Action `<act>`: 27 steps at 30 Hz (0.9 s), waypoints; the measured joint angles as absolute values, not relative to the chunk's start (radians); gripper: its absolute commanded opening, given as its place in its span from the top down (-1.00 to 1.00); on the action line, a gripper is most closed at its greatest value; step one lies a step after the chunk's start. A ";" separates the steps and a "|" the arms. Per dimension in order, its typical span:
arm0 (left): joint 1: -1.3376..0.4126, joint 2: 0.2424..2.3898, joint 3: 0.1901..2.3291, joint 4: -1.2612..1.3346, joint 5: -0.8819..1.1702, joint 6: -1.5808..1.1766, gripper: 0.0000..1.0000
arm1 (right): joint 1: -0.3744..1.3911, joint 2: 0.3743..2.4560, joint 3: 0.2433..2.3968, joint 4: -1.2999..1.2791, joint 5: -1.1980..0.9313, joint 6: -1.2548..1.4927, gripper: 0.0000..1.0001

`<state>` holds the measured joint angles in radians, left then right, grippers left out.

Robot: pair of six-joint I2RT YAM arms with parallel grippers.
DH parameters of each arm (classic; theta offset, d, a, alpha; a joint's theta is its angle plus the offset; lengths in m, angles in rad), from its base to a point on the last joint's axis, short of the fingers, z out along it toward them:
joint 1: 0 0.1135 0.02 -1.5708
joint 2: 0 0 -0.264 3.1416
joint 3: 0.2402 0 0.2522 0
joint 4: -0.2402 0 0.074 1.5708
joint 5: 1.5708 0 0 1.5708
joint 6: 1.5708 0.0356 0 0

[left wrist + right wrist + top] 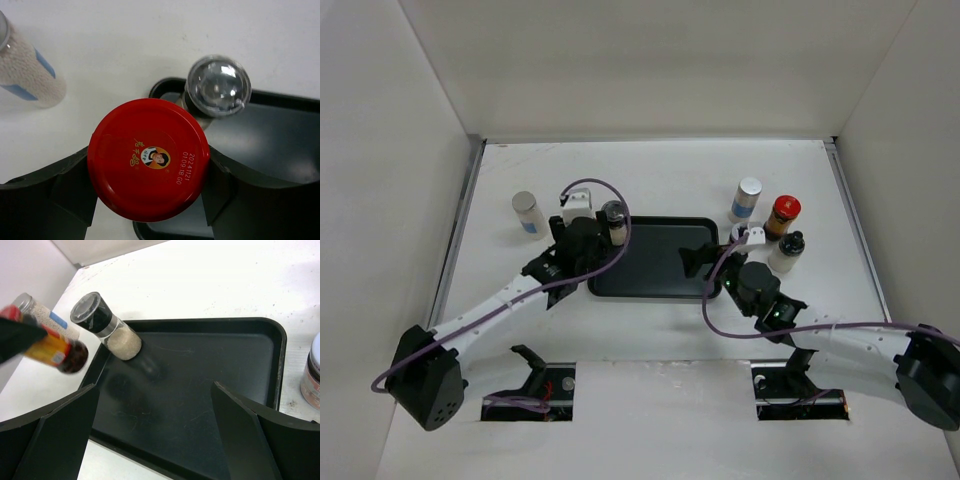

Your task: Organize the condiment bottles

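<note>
My left gripper (148, 172) is shut on a red-lidded dark jar (148, 159), one finger on each side of its lid. The right wrist view shows this jar (56, 351) hanging tilted over the left rim of the black tray (210, 365). In the top view my left gripper (582, 240) hides it. A dark-capped shaker (613, 220) stands in the tray's far left corner. A white cylinder (527, 212) stands left of the tray. My right gripper (698, 260) is open over the tray's right part with nothing between its fingers (70, 425).
To the right of the tray stand a white silver-capped cylinder (746, 198), a second red-lidded jar (782, 215) and a black-capped bottle (788, 250). White walls close in the table on three sides. The left arm's purple cable loops above the tray's left corner.
</note>
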<state>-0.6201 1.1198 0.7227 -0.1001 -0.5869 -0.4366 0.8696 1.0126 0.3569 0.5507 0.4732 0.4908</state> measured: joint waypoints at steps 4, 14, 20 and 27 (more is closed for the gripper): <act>-0.710 1.105 0.690 -0.142 -0.608 -0.450 0.24 | 0.868 1.010 0.356 0.551 0.473 0.491 -1.00; -0.835 1.211 0.636 -0.035 -0.593 -0.487 0.22 | 0.864 1.016 0.356 0.547 0.470 0.490 0.53; -0.840 1.242 0.622 0.016 -0.603 -0.493 -0.13 | 0.863 1.007 0.356 0.548 0.470 0.502 0.86; -0.836 1.210 0.621 0.044 -0.626 -0.501 -0.88 | 0.913 1.003 0.356 0.579 0.471 0.484 0.83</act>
<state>-0.8356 1.2102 0.6212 0.0444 -0.6258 -0.5011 0.9131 1.0031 0.3557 0.5793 0.4706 0.4843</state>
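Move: The left gripper already holds the red-lidded bottle aloft. Its free spot in the tray's near-left corner lies about 4 cm back, 7 cm right and 12 cm below. The pepper grinder already in the tray stands some 4 cm ahead and 6 cm right of the gripper, the blue-label shaker about 6 cm ahead and 13 cm left. From the right gripper, the spot is roughly 24 cm left, 4 cm ahead and 12 cm down. Bring the left gripper right about 7 cm, down 6 and back 4, turning some 10 degrees clockwise, to set the red-lidded bottle in the tray's near-left corner, on the near side of the grinder. Pause, then open the fingers and start rising 1 to 2 cm around the bottle. Meanwhile shut the empty right gripper, nearly in place, edging it left and back at the end. ##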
